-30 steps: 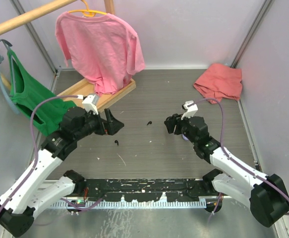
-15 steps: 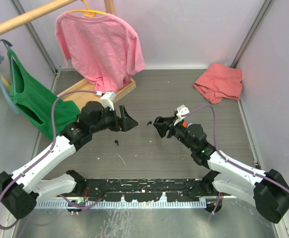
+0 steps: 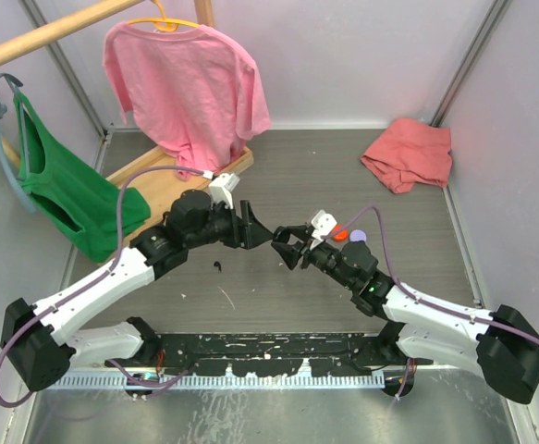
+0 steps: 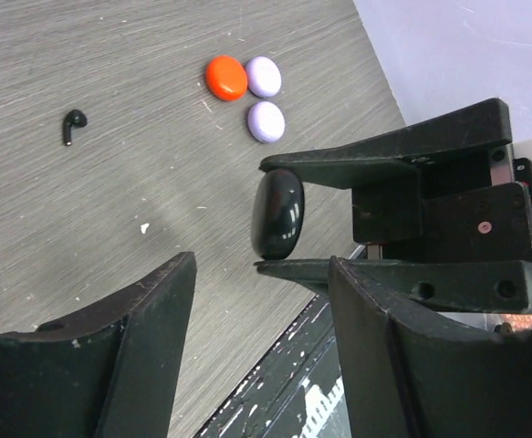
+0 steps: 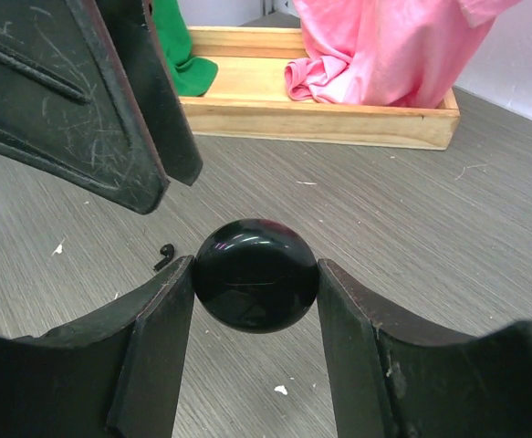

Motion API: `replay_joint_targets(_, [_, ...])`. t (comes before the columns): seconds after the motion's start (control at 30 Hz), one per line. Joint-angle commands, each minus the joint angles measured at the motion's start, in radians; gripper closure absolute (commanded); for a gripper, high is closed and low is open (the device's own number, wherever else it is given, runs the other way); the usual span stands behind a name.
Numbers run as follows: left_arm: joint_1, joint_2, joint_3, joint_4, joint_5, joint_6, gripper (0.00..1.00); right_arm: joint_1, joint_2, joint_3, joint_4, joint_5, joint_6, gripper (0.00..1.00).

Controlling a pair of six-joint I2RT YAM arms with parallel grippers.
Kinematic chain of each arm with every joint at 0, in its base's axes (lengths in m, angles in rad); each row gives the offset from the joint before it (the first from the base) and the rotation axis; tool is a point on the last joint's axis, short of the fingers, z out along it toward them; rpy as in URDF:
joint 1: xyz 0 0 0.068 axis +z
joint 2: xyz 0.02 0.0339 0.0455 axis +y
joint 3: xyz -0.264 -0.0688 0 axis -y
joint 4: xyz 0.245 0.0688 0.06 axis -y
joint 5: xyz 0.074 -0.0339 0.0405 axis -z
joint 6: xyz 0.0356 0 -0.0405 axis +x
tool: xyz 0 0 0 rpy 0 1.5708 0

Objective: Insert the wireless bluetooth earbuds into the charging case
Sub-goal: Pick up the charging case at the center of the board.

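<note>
My right gripper [image 5: 255, 278] is shut on a glossy black round charging case [image 5: 256, 255] and holds it above the table. In the left wrist view that case [image 4: 277, 214] sits between the right gripper's two fingers [image 4: 375, 162]. My left gripper [image 4: 261, 319] is open with nothing between its jaws, and faces the case from a short way off. From above, the two grippers [image 3: 255, 231] [image 3: 285, 244] nearly meet at mid-table. A tiny black earbud [image 4: 72, 126] lies on the table, and it also shows as a black earbud [image 5: 164, 256] beyond the case.
A smooth orange oval [image 4: 226, 78] and two lilac ovals [image 4: 264, 77] [image 4: 266, 121] lie together right of centre. A wooden stand [image 5: 339, 123] with a pink shirt [image 3: 190, 79] is at the back left, beside a green garment [image 3: 66, 185]. A folded red cloth [image 3: 408, 153] lies at the back right.
Both arms have swung in towards the middle until their grippers almost face each other. The right one brought the black case along. The left gripper's jaws have narrowed.
</note>
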Motion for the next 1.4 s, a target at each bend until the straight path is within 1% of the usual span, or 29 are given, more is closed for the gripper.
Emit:
replay_joint_targets(0.0, [-0.023, 0.018, 0.042, 0.095, -0.009, -0.008, 0.40, 0.013, 0.007, 0.022, 0.077, 0.015, -0.048, 0.55])
replay_joint_targets(0.43, [-0.056, 0.102, 0.048, 0.155, -0.012, -0.009, 0.49, 0.026, 0.034, 0.045, 0.076, -0.001, -0.066, 0.55])
replay_joint_targets(0.63, [-0.060, 0.132, 0.047, 0.156, -0.017, -0.008, 0.57, 0.028, 0.038, 0.045, 0.091, 0.002, -0.069, 0.55])
replay_joint_targets(0.73, [-0.061, 0.137, 0.043, 0.160, -0.020, -0.007, 0.58, 0.028, 0.035, 0.046, 0.092, -0.001, -0.071, 0.55])
replay_joint_targets(1.0, [-0.066, 0.148, 0.046, 0.175, -0.007, 0.009, 0.69, 0.028, 0.039, 0.046, 0.104, -0.017, -0.066, 0.55])
replay_joint_targets(1.13, [-0.065, 0.148, 0.046, 0.175, -0.009, 0.018, 0.72, 0.028, 0.043, 0.048, 0.108, -0.026, -0.066, 0.55])
replay_joint_targets(1.27, [-0.067, 0.147, 0.044, 0.172, -0.009, 0.037, 0.83, 0.028, 0.043, 0.044, 0.122, -0.035, -0.065, 0.54])
replay_joint_targets(1.37, [-0.066, 0.139, 0.048, 0.156, -0.014, 0.068, 0.91, 0.027, 0.040, 0.043, 0.124, -0.044, -0.063, 0.49])
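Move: The black charging case, already held in the right hand's fingertips well above the board, lies about 5 cm to the left hand's right, 1 cm farther out and 2 cm lower. About 20 cm below on the board, one black earbud lies roughly 9 cm ahead and 4 cm to the right of the left hand. Another is about 12 cm to its left and 1 cm back, and the red disc some 20 cm right and 8 cm ahead. The left fingertips come to pinch the near part of the black case from either side while the right hand keeps its grip. To get there the left hand goes about 3.5 cm right and nearly 3 cm down, its fingers closing from over half open to about a quarter, and settles there still closing; the right hand sinks about 1 cm. ##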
